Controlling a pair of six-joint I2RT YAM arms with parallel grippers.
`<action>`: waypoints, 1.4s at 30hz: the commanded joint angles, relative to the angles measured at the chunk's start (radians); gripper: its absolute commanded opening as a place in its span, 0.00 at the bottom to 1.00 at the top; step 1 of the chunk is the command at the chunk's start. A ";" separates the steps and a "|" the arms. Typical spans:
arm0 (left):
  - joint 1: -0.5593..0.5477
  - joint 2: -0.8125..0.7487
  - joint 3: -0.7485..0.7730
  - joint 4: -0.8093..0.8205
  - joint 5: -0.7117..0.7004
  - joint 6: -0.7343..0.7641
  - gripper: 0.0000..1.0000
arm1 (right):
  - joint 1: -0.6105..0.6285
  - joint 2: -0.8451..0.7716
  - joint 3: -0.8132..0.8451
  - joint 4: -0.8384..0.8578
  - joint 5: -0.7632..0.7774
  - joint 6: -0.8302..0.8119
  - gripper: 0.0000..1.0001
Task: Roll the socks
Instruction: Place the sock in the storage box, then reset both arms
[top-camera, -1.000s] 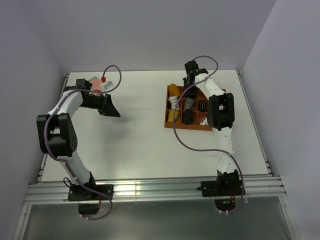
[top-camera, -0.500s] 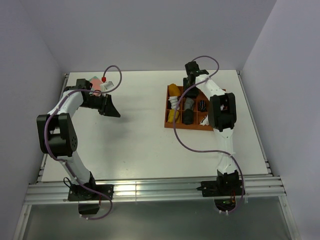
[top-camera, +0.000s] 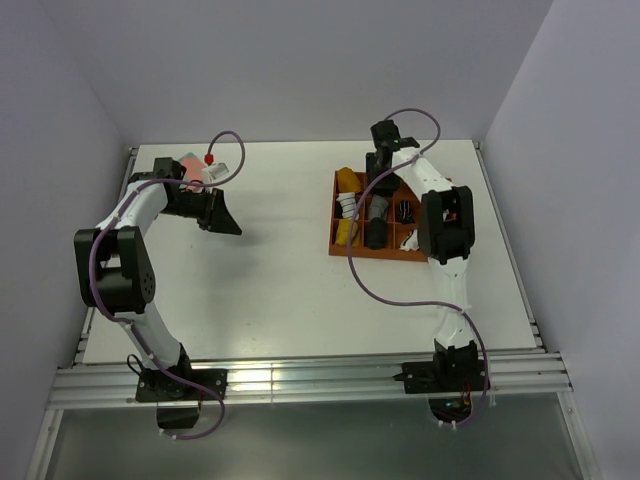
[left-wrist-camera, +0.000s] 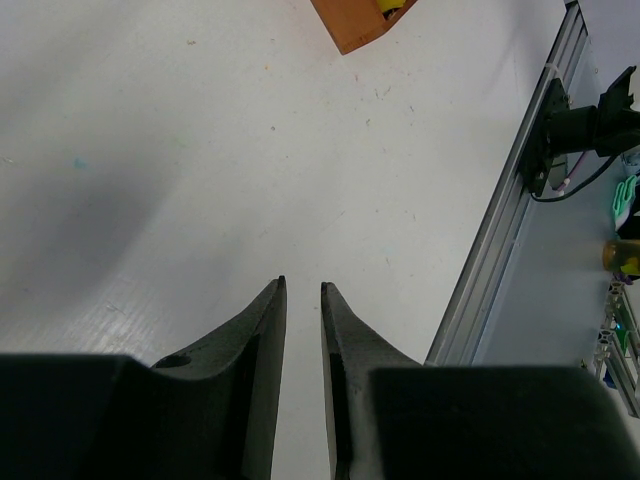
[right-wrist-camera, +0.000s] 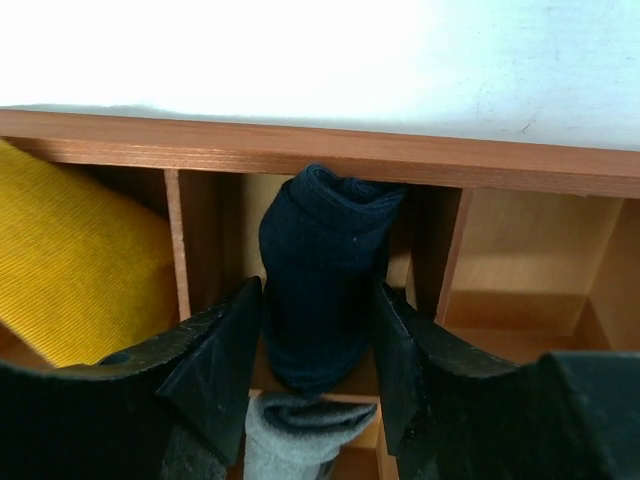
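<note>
A rolled dark navy sock (right-wrist-camera: 320, 270) stands in the middle back compartment of the wooden tray (right-wrist-camera: 300, 150). My right gripper (right-wrist-camera: 318, 290) hangs over it, open, one finger on each side of the roll. A mustard-orange sock (right-wrist-camera: 70, 260) fills the compartment to its left and shows at the tray's back left corner (top-camera: 347, 182). From above, the right gripper (top-camera: 378, 185) sits over the tray's back row. My left gripper (top-camera: 225, 222) hovers low over bare table at the back left, its jaws (left-wrist-camera: 302, 287) a narrow gap apart with nothing between them.
A grey rolled sock (right-wrist-camera: 290, 435) lies in the compartment just in front of the navy one. More rolled socks, white and dark, fill the tray (top-camera: 385, 254). A pink-and-green cloth (top-camera: 190, 165) lies behind the left arm. The table's metal rail (left-wrist-camera: 500, 230) runs along the front.
The right gripper's jaws have widened around the navy sock, which stays in its compartment. The left arm has not moved.
</note>
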 joint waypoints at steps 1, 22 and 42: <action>-0.005 0.000 0.009 0.004 0.005 0.000 0.25 | -0.003 -0.092 0.016 0.013 0.004 0.014 0.55; -0.005 -0.097 -0.016 0.062 -0.035 -0.046 0.26 | -0.002 -0.545 -0.329 0.223 -0.047 0.059 0.61; -0.032 -0.404 -0.161 0.260 -0.208 -0.198 0.29 | 0.061 -1.564 -1.266 0.478 -0.196 0.128 1.00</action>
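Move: The navy sock lies in the storage box's back row, between the right hand's parted fingers, its middle about 3 cm below and 1 cm ahead of the hand. The mustard sock is some 10 cm left and 1 cm ahead, the grey sock about 7 cm straight back, and the black striped sock roughly 7 cm back and 8 cm right. From the left hand the navy sock lies about 19 cm ahead, 44 cm right and 12 cm below. The navy sock, already let go, is left in its compartment as the right hand lifts from around it, first nearly straight up, then faster back over the box to near its front edge, about 24 cm back and 19 cm up in all. The fingers swing up towards level by some 35 degrees and open from half to fully wide. The left hand, empty, starts later, rising about 6 cm and tilting its fingers. ##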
